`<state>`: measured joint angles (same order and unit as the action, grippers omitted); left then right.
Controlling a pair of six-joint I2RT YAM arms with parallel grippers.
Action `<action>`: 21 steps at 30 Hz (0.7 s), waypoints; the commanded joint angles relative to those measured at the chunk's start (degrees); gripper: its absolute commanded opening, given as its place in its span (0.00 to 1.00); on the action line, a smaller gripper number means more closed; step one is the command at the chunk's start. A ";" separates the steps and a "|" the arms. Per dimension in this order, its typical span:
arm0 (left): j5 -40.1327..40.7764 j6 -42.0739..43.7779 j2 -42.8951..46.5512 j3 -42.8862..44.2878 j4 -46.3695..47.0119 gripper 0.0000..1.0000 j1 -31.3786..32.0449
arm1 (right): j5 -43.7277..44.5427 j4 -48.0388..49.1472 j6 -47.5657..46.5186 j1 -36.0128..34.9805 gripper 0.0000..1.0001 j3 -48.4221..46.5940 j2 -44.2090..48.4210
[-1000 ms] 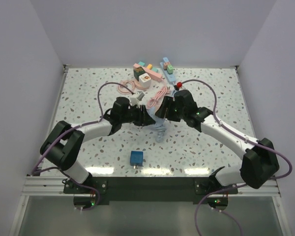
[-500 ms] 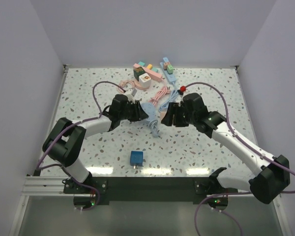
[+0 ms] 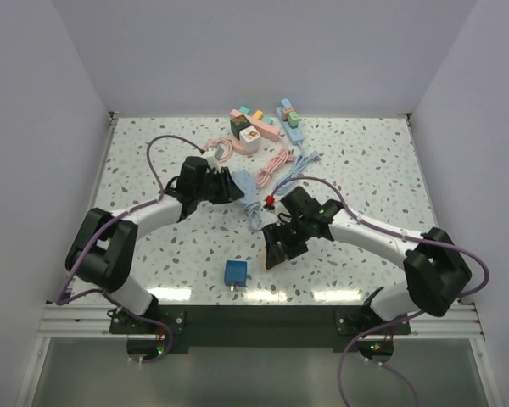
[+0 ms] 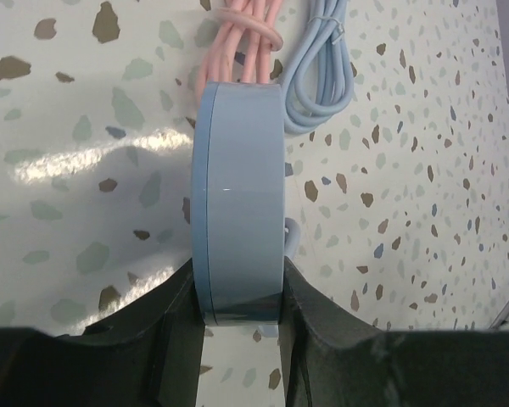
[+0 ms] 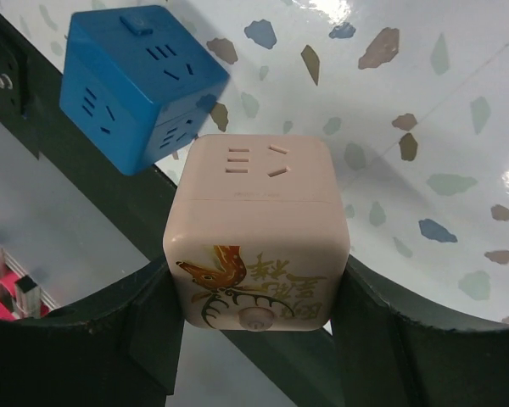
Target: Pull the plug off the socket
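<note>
The light blue plug (image 4: 237,203) is a flat slab standing on edge. My left gripper (image 4: 237,315) is shut on its near end. Its blue cable (image 3: 256,216) trails from it across the table. In the top view the left gripper (image 3: 231,188) sits left of centre with the plug (image 3: 246,186). The socket (image 5: 254,220) is a pink cube with a deer print and a round button. My right gripper (image 5: 256,297) is shut on its sides. In the top view the right gripper (image 3: 276,252) holds the socket (image 3: 268,258) near the front edge, well apart from the plug.
A dark blue cube socket (image 3: 235,271) lies just left of the pink one, also visible in the right wrist view (image 5: 136,85). Coiled pink cable (image 4: 237,38) and blue cable (image 4: 322,72) lie beyond the plug. Several more sockets and plugs (image 3: 254,127) cluster at the back.
The right arm has swung from the middle toward the front edge with the pink socket. The left arm has drawn back and left with the plug, so the two now sit apart.
</note>
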<state>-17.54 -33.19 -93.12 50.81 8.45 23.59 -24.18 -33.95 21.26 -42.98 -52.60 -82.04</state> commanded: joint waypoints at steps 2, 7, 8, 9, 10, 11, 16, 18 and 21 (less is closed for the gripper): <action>1.72 1.64 9.70 -7.20 -1.33 0.00 -5.04 | -5.87 2.22 -2.71 -2.19 0.00 -0.57 -4.34; 3.03 1.46 20.07 -10.38 -6.24 0.00 -15.65 | -7.63 3.54 -3.24 -3.42 0.00 -0.66 -7.08; 4.87 1.72 21.48 -10.20 -7.56 0.00 -17.16 | -8.07 3.72 -3.41 -3.42 0.00 -0.58 -7.43; 5.67 2.42 23.75 -10.11 -8.35 0.00 -19.01 | -8.51 4.07 -3.76 -3.42 0.00 -0.66 -8.39; 6.37 2.86 24.56 -10.20 -10.45 0.00 -22.68 | -9.12 4.42 -3.77 -3.51 0.00 -0.58 -8.75; 7.34 3.39 24.83 -10.20 -11.25 0.00 -24.28 | -9.30 4.68 -3.77 -3.51 0.00 -0.66 -9.19; 7.87 5.94 22.55 -9.85 -15.22 0.00 -38.67 | -11.23 5.65 -4.29 -3.51 0.00 -2.24 -12.08; 5.68 5.68 21.85 -11.60 -13.73 0.00 -42.30 | -11.85 5.83 -4.38 -3.69 0.00 -2.59 -12.35; 10.84 4.28 21.67 -12.92 -13.89 0.00 -45.21 | -11.76 5.48 -4.47 -3.78 0.04 -3.38 -12.97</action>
<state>-10.26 -29.50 -71.61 38.74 -5.65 -19.81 -33.45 -29.56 17.82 -46.48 -53.47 -94.39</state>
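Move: The left hand holds the pale-blue round socket; its clear patch of table lies some 33 cm left, 2 back and 8 below. The pink coil sits about 14 cm ahead and 7 left of that hand, the pink cord bundle 9 ahead and 11 right. For the right hand, holding the pink cube plug, the free spot is roughly 3 cm back, 3 left and 7 down; the blue cube plug lies 4 back, 9 left. The left hand keeps its grip on the pale-blue socket and sweeps it about 30 cm left towards the open table on that side, drawing back slightly, arching up some 3 cm midway and sinking again, while it turns about 45 degrees counter-clockwise. Meanwhile the right hand, still gripping the pink cube plug, eases down some 4 cm and back and left about 3 cm each towards the spot just right of the blue cube plug, turning slightly counter-clockwise, slowing as it arrives and staying closed on the plug. ##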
